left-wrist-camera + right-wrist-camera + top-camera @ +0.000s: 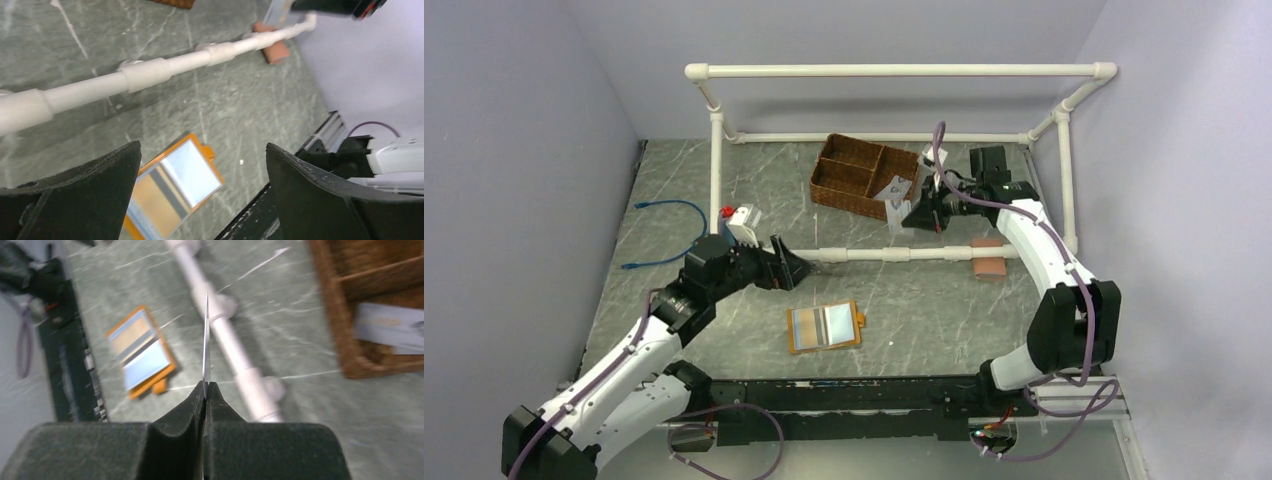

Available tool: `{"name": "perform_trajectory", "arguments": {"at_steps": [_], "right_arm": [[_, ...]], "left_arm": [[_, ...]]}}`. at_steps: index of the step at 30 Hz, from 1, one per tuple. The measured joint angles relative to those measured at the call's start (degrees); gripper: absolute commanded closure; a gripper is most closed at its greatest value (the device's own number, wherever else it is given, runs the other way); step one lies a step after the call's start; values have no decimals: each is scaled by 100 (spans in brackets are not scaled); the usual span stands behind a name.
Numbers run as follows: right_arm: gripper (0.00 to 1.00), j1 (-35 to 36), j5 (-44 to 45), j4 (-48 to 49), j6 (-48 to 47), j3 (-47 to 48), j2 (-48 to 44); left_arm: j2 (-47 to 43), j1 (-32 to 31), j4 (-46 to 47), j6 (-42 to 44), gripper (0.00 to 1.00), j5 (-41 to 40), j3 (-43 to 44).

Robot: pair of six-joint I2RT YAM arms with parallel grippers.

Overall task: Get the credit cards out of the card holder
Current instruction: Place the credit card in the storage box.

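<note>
The card holder [824, 326] lies unfolded on the marble table, orange-rimmed with pale blue-grey slots facing up; it also shows in the wrist views [172, 187] [142, 352]. My left gripper [799, 268] [202, 150] hovers up and to the left of it, jaws wide open and holding nothing. My right gripper [912, 215] [206, 385] is near the wicker basket, shut on a thin pale credit card [206, 340] seen edge-on and sticking out past the fingertips. Another pale card [390, 327] lies in the basket's right compartment.
A brown wicker basket [854, 170] with dividers stands at the back. A white PVC frame's low bar [894, 254] crosses the table between basket and card holder. A pinkish-brown block [989, 260] lies under the bar's right end. A blue cable [669, 215] curls at left.
</note>
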Motion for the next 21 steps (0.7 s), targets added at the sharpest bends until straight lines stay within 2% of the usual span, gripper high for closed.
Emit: {"name": "perform_trajectory", "arguments": {"at_steps": [4, 10, 14, 21], "right_arm": [[100, -42, 632, 658, 560, 505, 286], [100, -59, 1480, 1287, 1432, 1263, 1189], [100, -50, 1834, 1436, 1768, 1775, 1834], [99, 15, 2277, 1506, 2006, 2470, 2645]], "left_arm": [[337, 92, -1027, 614, 1, -101, 693], [911, 133, -1755, 1224, 0, -354, 1119], [990, 155, -1740, 1217, 1, -345, 981], [730, 190, -1189, 876, 1, -240, 216]]}}
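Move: The storage box's right compartment, where the card in the right fingers is headed, lies about 27 cm ahead of the right hand, 1 cm left and 17 cm lower. Level with it on its left is the box's front left compartment, some 14 cm away. The open card holder lies about 14 cm behind and 18 cm left of the right hand. From the left hand, that holder is about 6 cm back, 6 cm right and 20 cm below. Carry the still-pinched card forward about 18 cm with the right gripper towards the storage box's right compartment, rising slightly before sinking, and swing the wrist some 25 degrees clockwise; keep the fingers shut. Meanwhile lower the left gripper about 6 cm towards the open card holder, jaws wide open, rolling its left side up. ##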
